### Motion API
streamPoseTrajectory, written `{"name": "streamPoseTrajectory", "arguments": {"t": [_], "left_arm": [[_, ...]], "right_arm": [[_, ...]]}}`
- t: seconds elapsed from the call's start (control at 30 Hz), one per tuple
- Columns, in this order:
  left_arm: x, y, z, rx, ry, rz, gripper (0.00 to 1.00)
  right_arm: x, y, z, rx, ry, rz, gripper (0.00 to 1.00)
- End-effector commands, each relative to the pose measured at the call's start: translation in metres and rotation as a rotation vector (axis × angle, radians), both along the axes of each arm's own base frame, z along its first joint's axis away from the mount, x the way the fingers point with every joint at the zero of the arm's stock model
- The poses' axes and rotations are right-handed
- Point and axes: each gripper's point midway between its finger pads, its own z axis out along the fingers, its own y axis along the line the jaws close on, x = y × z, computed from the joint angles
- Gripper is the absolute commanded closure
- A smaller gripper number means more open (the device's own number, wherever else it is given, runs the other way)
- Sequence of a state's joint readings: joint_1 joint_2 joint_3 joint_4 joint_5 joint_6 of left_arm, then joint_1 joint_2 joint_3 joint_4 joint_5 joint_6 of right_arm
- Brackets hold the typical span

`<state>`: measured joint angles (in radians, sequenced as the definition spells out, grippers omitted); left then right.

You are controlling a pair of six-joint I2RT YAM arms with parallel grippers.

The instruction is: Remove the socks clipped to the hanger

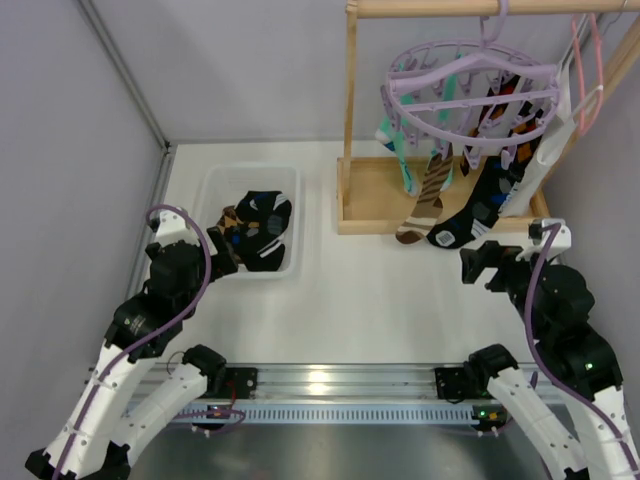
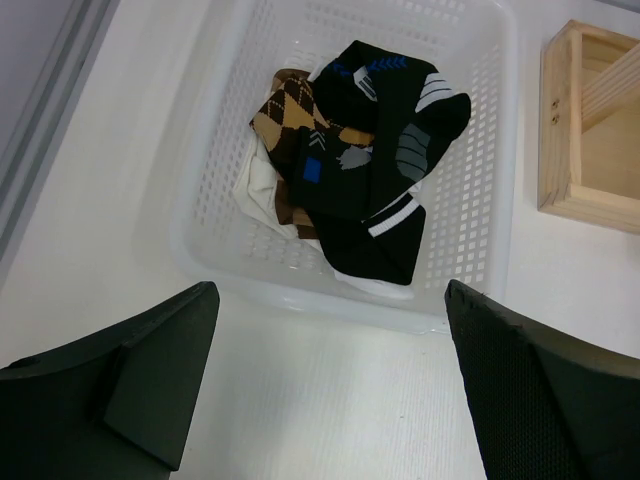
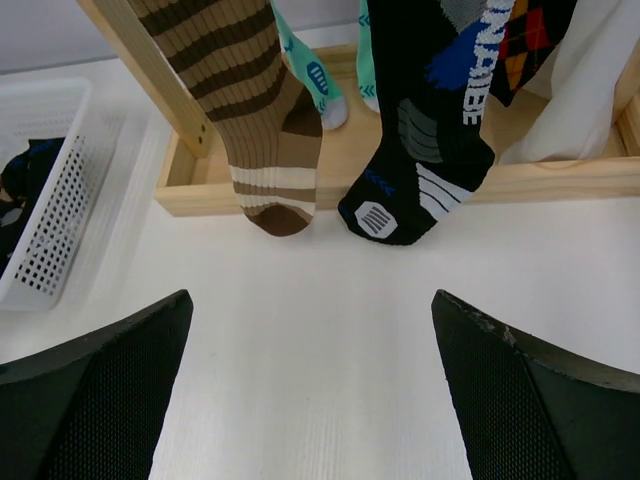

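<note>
The lavender ring hanger [image 1: 470, 75] hangs from the wooden rack's top bar. Clipped to it are a teal sock [image 1: 400, 150], a brown-tan striped sock [image 1: 428, 195], a black patched sock [image 1: 470, 210] and an argyle sock [image 1: 505, 110]. In the right wrist view the striped sock [image 3: 255, 130] and the black sock [image 3: 430, 150] dangle over the rack base. My right gripper [image 3: 311, 310] is open and empty, high over the table in front of them. My left gripper [image 2: 330, 300] is open and empty just before the white basket [image 2: 300, 295], which holds several loose socks [image 2: 360, 170].
The wooden rack frame [image 1: 350, 130] and its tray base [image 3: 520, 180] stand at the back right. A white cloth [image 1: 545, 150] and a pink wire hanger [image 1: 585, 70] hang at the rack's right end. The basket [image 1: 215, 190] sits at the left.
</note>
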<state>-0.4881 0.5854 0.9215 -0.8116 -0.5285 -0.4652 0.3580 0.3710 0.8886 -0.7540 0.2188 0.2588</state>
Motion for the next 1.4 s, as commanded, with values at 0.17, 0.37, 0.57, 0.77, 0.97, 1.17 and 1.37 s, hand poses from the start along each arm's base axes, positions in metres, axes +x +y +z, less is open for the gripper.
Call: {"name": "streamPoseTrajectory", "arguments": {"t": [0.17, 0.37, 0.57, 0.77, 0.97, 1.17, 1.37], "left_arm": [[0.006, -0.005, 0.004, -0.008, -0.023, -0.013, 0.02], [0.005, -0.006, 0.004, -0.013, -0.023, -0.019, 0.02], [0.008, -0.011, 0.001, -0.011, -0.007, -0.038, 0.02], [0.009, -0.021, -0.003, -0.020, 0.007, -0.088, 0.02], [0.011, -0.030, -0.007, -0.024, 0.024, -0.132, 0.02], [0.010, -0.034, -0.005, -0.035, 0.013, -0.160, 0.02], [0.010, -0.037, -0.005, -0.036, 0.013, -0.177, 0.02]], "right_arm": [[0.003, -0.006, 0.021, 0.075, -0.146, -0.049, 0.00], [0.004, 0.013, 0.021, 0.076, -0.171, 0.058, 0.01], [0.025, 0.016, 0.014, -0.024, -0.123, 0.063, 0.01], [0.049, 0.027, 0.013, -0.047, -0.122, 0.083, 0.02], [0.088, 0.091, -0.002, 0.108, -0.153, 0.298, 0.01], [0.129, 0.086, -0.024, 0.084, -0.196, 0.152, 0.01], [0.148, 0.083, -0.054, -0.013, -0.193, -0.002, 0.01]]}}
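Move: The striped sock hangs from the lilac hanger about 15 cm ahead of the right hand and 10 cm to its left, its middle some 4 cm lower. The black patterned sock hangs level with it in reach, nearly straight ahead of the hand; the turquoise socks hang roughly 8 cm beyond the striped one. From the left hand, the striped sock is about 14 cm ahead and 38 cm to the right. Forward, left and down in one sweep after a brief hover, the right hand travels about 13 cm out, 9 cm left and 9 cm down to the striped sock's lower part, turning slightly counter-clockwise, fingers kept wide open around its foot's line. The left hand drifts some 3 cm right beside the basket, turning a little clockwise. ##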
